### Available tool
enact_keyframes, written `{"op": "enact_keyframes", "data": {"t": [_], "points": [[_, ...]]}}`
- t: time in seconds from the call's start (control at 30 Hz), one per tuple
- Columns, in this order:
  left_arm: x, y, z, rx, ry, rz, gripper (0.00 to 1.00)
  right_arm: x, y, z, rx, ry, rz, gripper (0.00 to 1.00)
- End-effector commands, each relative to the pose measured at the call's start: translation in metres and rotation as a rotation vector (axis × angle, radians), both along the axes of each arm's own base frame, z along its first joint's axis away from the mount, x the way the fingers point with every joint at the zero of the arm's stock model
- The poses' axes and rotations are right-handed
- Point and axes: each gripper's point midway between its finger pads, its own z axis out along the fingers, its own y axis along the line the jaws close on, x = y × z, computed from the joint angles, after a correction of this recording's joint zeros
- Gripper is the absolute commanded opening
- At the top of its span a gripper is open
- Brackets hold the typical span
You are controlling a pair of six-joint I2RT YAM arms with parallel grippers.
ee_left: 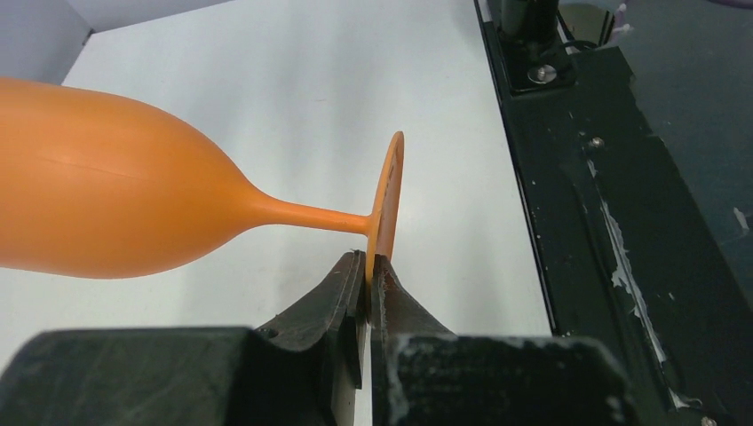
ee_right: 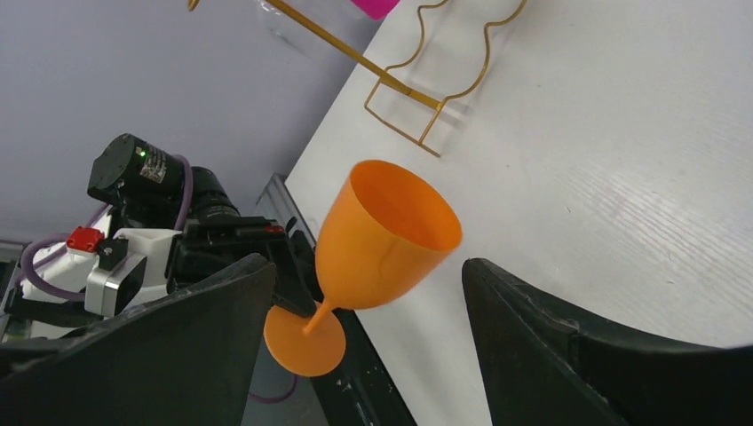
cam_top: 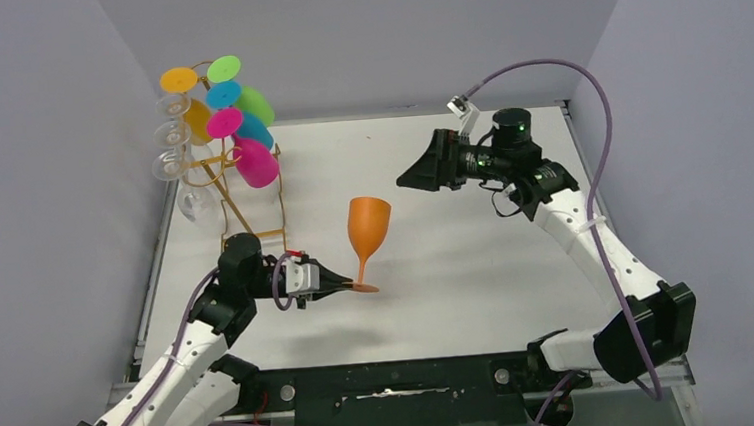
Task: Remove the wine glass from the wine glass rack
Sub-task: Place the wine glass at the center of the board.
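The orange wine glass (cam_top: pixel 369 224) stands off the rack, upright over the middle of the table. My left gripper (cam_top: pixel 343 284) is shut on the edge of its foot disc (ee_left: pixel 386 200), and its bowl (ee_left: pixel 98 204) fills the left of the left wrist view. The wine glass rack (cam_top: pixel 235 205), a gold wire frame, stands at the back left. My right gripper (cam_top: pixel 406 179) hangs open to the right of the glass, apart from it. In the right wrist view the glass (ee_right: pixel 391 235) shows between the right gripper's (ee_right: pixel 364 266) spread fingers (ee_right: pixel 568 355), farther off.
Several coloured and clear glasses (cam_top: pixel 236 123) hang upside down on the rack. The rack's wire base (ee_right: pixel 435 98) lies on the white table (cam_top: pixel 477 266). Grey walls close in left, right and back. A black mounting bar (ee_left: pixel 622 222) runs along the near edge.
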Motion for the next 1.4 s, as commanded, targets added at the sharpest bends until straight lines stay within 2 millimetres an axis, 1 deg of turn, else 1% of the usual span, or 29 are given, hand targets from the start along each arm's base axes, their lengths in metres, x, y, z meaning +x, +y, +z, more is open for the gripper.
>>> {"op": "enact_keyframes", "data": {"t": [0.0,0.1,0.23,0.27,0.33,0.4,0.5,0.57,0.67,0.83,0.9,1.0,1.07,1.13,1.17,1.27,1.37], "points": [[-0.018,-0.007,0.008,-0.004,-0.066,-0.131,0.00,0.000,0.018,0.006,-0.013,-0.032,0.102,0.77],[-0.026,-0.011,0.004,0.014,-0.062,-0.174,0.00,-0.005,0.035,0.006,0.006,-0.015,0.206,0.76],[-0.019,-0.011,0.007,0.038,-0.115,-0.144,0.00,-0.016,0.054,-0.007,-0.040,0.025,0.326,0.73],[-0.017,-0.010,0.007,0.047,-0.134,-0.133,0.00,-0.020,0.056,-0.011,-0.038,0.049,0.357,0.72],[-0.013,-0.008,0.006,0.076,-0.171,-0.122,0.00,-0.025,0.059,-0.013,-0.024,0.102,0.396,0.65],[-0.008,-0.005,0.003,0.111,-0.205,-0.104,0.00,-0.028,0.061,-0.014,-0.008,0.140,0.420,0.60],[0.000,-0.001,-0.004,0.159,-0.244,-0.071,0.00,-0.034,0.064,-0.012,0.008,0.142,0.460,0.55],[0.003,0.001,-0.009,0.185,-0.259,-0.060,0.00,-0.041,0.068,-0.009,0.029,0.149,0.506,0.50],[0.006,0.005,-0.013,0.216,-0.277,-0.053,0.00,-0.047,0.071,-0.009,0.042,0.158,0.553,0.46],[0.009,0.008,-0.013,0.246,-0.332,-0.048,0.00,-0.048,0.073,-0.013,0.045,0.171,0.574,0.42],[0.011,0.009,-0.013,0.254,-0.353,-0.041,0.00,-0.050,0.074,-0.014,0.046,0.172,0.587,0.39],[0.012,0.008,-0.011,0.255,-0.391,-0.049,0.00,-0.049,0.075,-0.018,0.045,0.181,0.591,0.36],[0.013,0.007,-0.011,0.263,-0.419,-0.051,0.00,-0.046,0.077,-0.021,0.039,0.186,0.585,0.29],[0.013,0.007,-0.012,0.277,-0.444,-0.053,0.00,-0.043,0.077,-0.023,0.033,0.188,0.575,0.26],[0.015,0.006,-0.002,0.271,-0.471,-0.047,0.00,-0.042,0.077,-0.022,0.033,0.183,0.576,0.26],[0.013,0.004,0.002,0.272,-0.503,-0.054,0.00,-0.035,0.078,-0.023,0.027,0.177,0.553,0.20],[0.012,0.005,0.002,0.281,-0.521,-0.052,0.00,-0.032,0.077,-0.023,0.033,0.177,0.552,0.08]]}}
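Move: The orange wine glass, held by the foot in the left fingers, leans mouth forward and up. Its middle lies about 8 cm back from the open right hand, 8 cm to its left and 8 cm below; its rim is only some 3 cm back, 9 cm left and 4 cm lower. From the left hand, the glass's middle is roughly 7 cm ahead, 3 cm right and 5 cm up. The glass rack's middle stands about 35 cm left of the right hand, 11 cm farther out and 12 cm lower. The right fingers come to pinch the wine glass's rim, one inside the bowl and one outside: the hand goes about 7 cm left, sinking some 4 cm and then drawing back about 3, turning some 30 degrees counter-clockwise as the fingers close from wide to nearly shut. The left hand keeps its pinch on the foot, sinks about 3.5 cm and tips the mouth upward some 20 degrees, its fingers dipping. ##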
